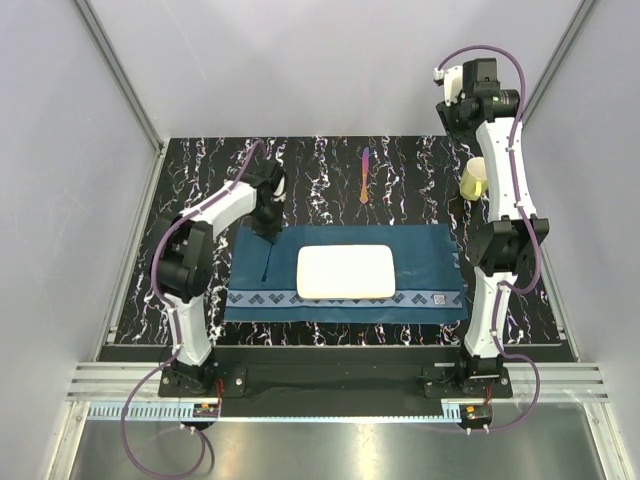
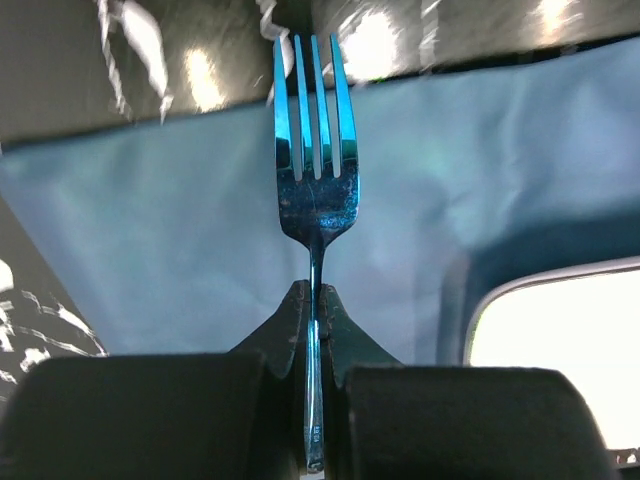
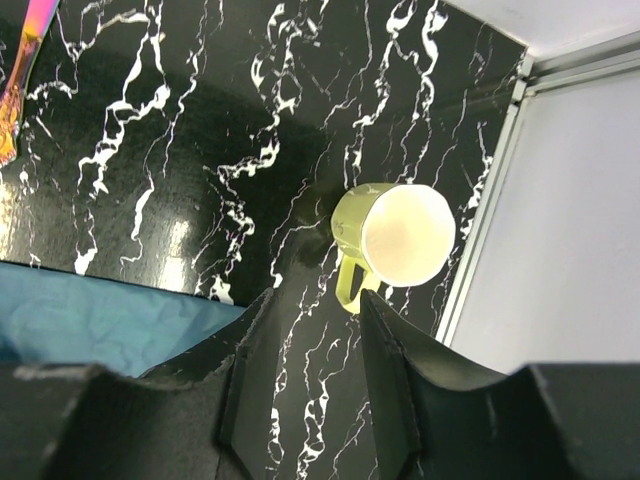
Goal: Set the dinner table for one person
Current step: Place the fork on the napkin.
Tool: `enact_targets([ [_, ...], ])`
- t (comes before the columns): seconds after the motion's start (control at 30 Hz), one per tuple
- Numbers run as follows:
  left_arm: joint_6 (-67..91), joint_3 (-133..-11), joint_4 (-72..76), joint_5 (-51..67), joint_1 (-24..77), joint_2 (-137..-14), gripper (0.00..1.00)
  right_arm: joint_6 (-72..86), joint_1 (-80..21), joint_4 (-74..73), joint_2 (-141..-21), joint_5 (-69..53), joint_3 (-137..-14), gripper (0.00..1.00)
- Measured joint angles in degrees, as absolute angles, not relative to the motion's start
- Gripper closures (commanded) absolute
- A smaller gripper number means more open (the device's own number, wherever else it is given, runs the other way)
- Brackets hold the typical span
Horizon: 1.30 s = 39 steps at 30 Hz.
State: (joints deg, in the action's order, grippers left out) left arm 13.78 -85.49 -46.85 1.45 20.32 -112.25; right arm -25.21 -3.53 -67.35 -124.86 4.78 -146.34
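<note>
The dinner table (image 1: 200,180) is black with white veins. A teal placemat (image 1: 440,255) lies on it with a white rectangular plate (image 1: 346,271) in the middle. My left gripper (image 2: 315,290) is shut on the handle of a blue-tinted metal fork (image 2: 315,150), held over the placemat's left part (image 2: 150,230), tines pointing away; the fork is still clear above the mat left of the plate. A yellow cup (image 3: 395,235) stands at the right on the table (image 3: 150,130). My right gripper (image 3: 315,300) is open and empty high above the table, well away from the cup's handle.
An iridescent utensil (image 1: 365,175) lies on the table behind the plate; it also shows in the right wrist view (image 3: 18,75). The cup (image 1: 473,178) stands close to the right arm. Grey walls and metal rails (image 1: 150,130) enclose the table.
</note>
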Motion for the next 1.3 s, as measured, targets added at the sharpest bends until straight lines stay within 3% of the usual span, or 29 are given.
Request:
enact_targets([
  [0.37,19.8,-74.8,-43.0,-0.5,19.7,-105.3,1.00,-25.2,-4.6,-67.4,-124.2,4.8,-143.9,0.56],
  [1.3,21.1,-69.0,-37.2,-0.3,22.6,-105.9,1.00,-25.2,-6.7,-67.4,-118.7,5.0,-141.6,0.56],
])
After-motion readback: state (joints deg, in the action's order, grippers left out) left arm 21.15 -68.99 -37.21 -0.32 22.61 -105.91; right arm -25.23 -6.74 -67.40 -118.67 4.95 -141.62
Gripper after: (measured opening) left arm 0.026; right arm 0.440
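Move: My left hand already holds the fork, handle towards me, low over the napkin. The bare strip it goes to lies about 4 cm back, straight in line, and 4 cm below. From my left hand the plate's middle is some 21 cm to the right and 8 cm back, and the knife about 27 cm right and 22 cm ahead, both some 4 cm lower. From my right hand that strip is roughly 51 cm left, 20 cm back and 26 cm down. I draw my left hand back about 4.5 cm over the napkin, swinging slightly left and then right again, and lower the fork some 3 cm beside the plate until it comes down on the cloth. The wrist turns about 5 degrees counter-clockwise, and the fingers keep their pinch. My empty right hand dips, then rises, easing back and left by a couple of centimetres. ##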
